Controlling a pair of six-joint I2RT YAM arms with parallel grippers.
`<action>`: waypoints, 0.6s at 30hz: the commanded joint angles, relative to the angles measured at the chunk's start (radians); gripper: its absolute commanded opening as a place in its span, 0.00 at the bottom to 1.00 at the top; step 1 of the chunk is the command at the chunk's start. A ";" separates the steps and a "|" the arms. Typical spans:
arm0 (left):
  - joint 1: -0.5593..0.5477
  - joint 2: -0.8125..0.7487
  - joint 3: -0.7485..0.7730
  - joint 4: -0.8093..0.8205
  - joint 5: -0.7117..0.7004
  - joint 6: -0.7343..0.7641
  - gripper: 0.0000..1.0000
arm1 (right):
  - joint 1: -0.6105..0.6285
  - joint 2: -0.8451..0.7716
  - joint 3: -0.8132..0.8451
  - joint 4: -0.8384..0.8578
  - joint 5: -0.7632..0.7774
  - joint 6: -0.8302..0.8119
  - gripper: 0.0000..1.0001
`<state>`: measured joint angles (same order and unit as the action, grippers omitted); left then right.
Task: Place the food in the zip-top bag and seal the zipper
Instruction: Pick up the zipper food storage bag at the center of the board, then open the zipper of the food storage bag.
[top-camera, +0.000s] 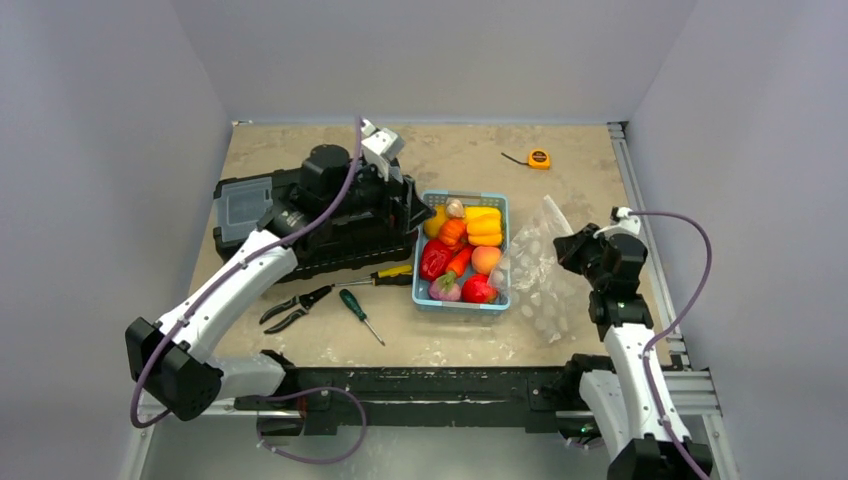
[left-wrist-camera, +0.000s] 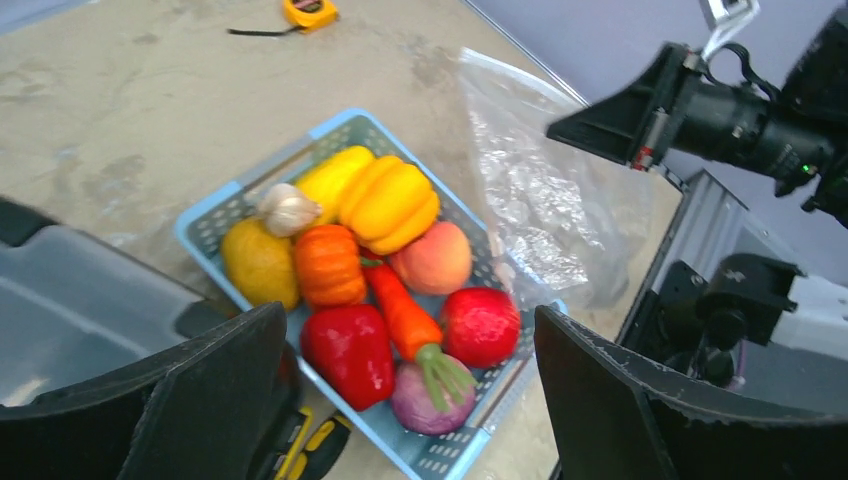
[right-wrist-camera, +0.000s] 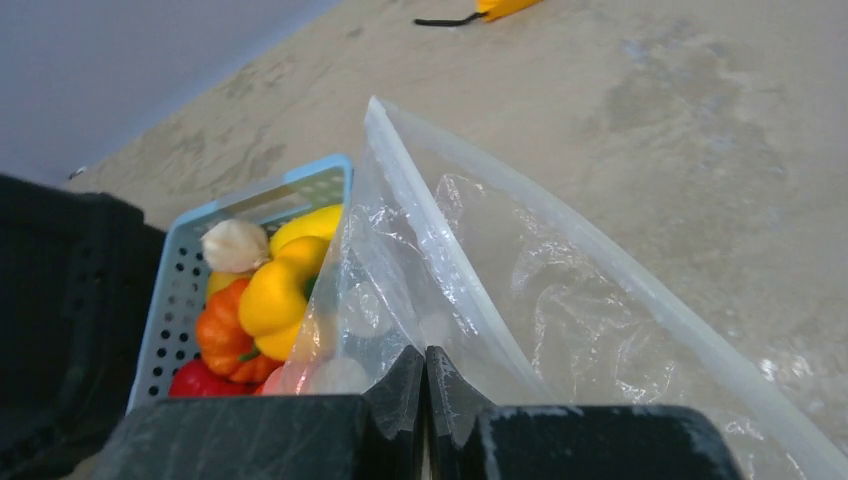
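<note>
The food (top-camera: 462, 250) fills a light blue slotted basket (top-camera: 460, 306): red pepper (left-wrist-camera: 350, 350), carrot (left-wrist-camera: 400, 310), red apple (left-wrist-camera: 480, 325), purple onion (left-wrist-camera: 430, 400), yellow pepper (left-wrist-camera: 390, 205) and others. My left gripper (left-wrist-camera: 410, 400) hangs open over the basket's left end (top-camera: 410, 205), touching nothing. The clear zip-top bag (top-camera: 540, 270) lies right of the basket, leaning on it. My right gripper (right-wrist-camera: 425, 365) is shut on one lip of the bag's mouth and holds it raised (top-camera: 575, 248). The whitish zipper (right-wrist-camera: 600, 268) runs along the parted mouth. No food shows inside the bag.
A black toolbox (top-camera: 300, 215) sits left of the basket under my left arm. Pliers (top-camera: 290, 310), a green screwdriver (top-camera: 358, 312) and a yellow-black screwdriver (top-camera: 385, 277) lie in front of it. A yellow tape measure (top-camera: 539, 158) rests at the back. A metal rail (top-camera: 640, 200) borders the right edge.
</note>
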<state>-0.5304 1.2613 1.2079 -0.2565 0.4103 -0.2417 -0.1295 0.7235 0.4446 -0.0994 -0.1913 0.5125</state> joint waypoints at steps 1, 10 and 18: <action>-0.114 -0.039 -0.034 0.051 -0.040 -0.012 0.93 | 0.082 -0.030 0.055 0.110 -0.028 -0.114 0.00; -0.166 -0.163 -0.080 0.066 -0.079 -0.356 0.91 | 0.169 0.051 0.143 0.457 -0.275 -0.260 0.00; -0.137 -0.199 0.168 -0.314 -0.181 -0.328 0.92 | 0.353 0.125 0.093 0.747 -0.538 -0.455 0.00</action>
<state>-0.6926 1.1053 1.2514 -0.4202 0.2817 -0.5434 0.1589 0.8417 0.5468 0.4217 -0.5522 0.2169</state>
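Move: The right hand already pinches the zipper bag, whose body hangs about 4 cm to its left and 4 cm below; the food basket it heads over is centred some 20 cm left, 2 cm farther out and 4 cm lower, and the tape measure lies about 26 cm ahead, 4 cm left, 8 cm down. From the open left hand, the bag is about 24 cm right, level fore and aft, 16 cm below; the basket is 8 cm right, 2 cm ahead, 18 cm below. Fingers still shut on the bag near its zipper edge, the right hand carries it left and up in about equal parts, some 13 cm each way, from beside the basket towards the space over its right side, while the fingers tip upward and swing counter-clockwise, roughly 35 degrees each. The left hand stays wide open and empty, drawing back about 7 cm from over the basket's left side, drifting right and slightly down at first, then turning back left and rising to end some 4 cm higher. ##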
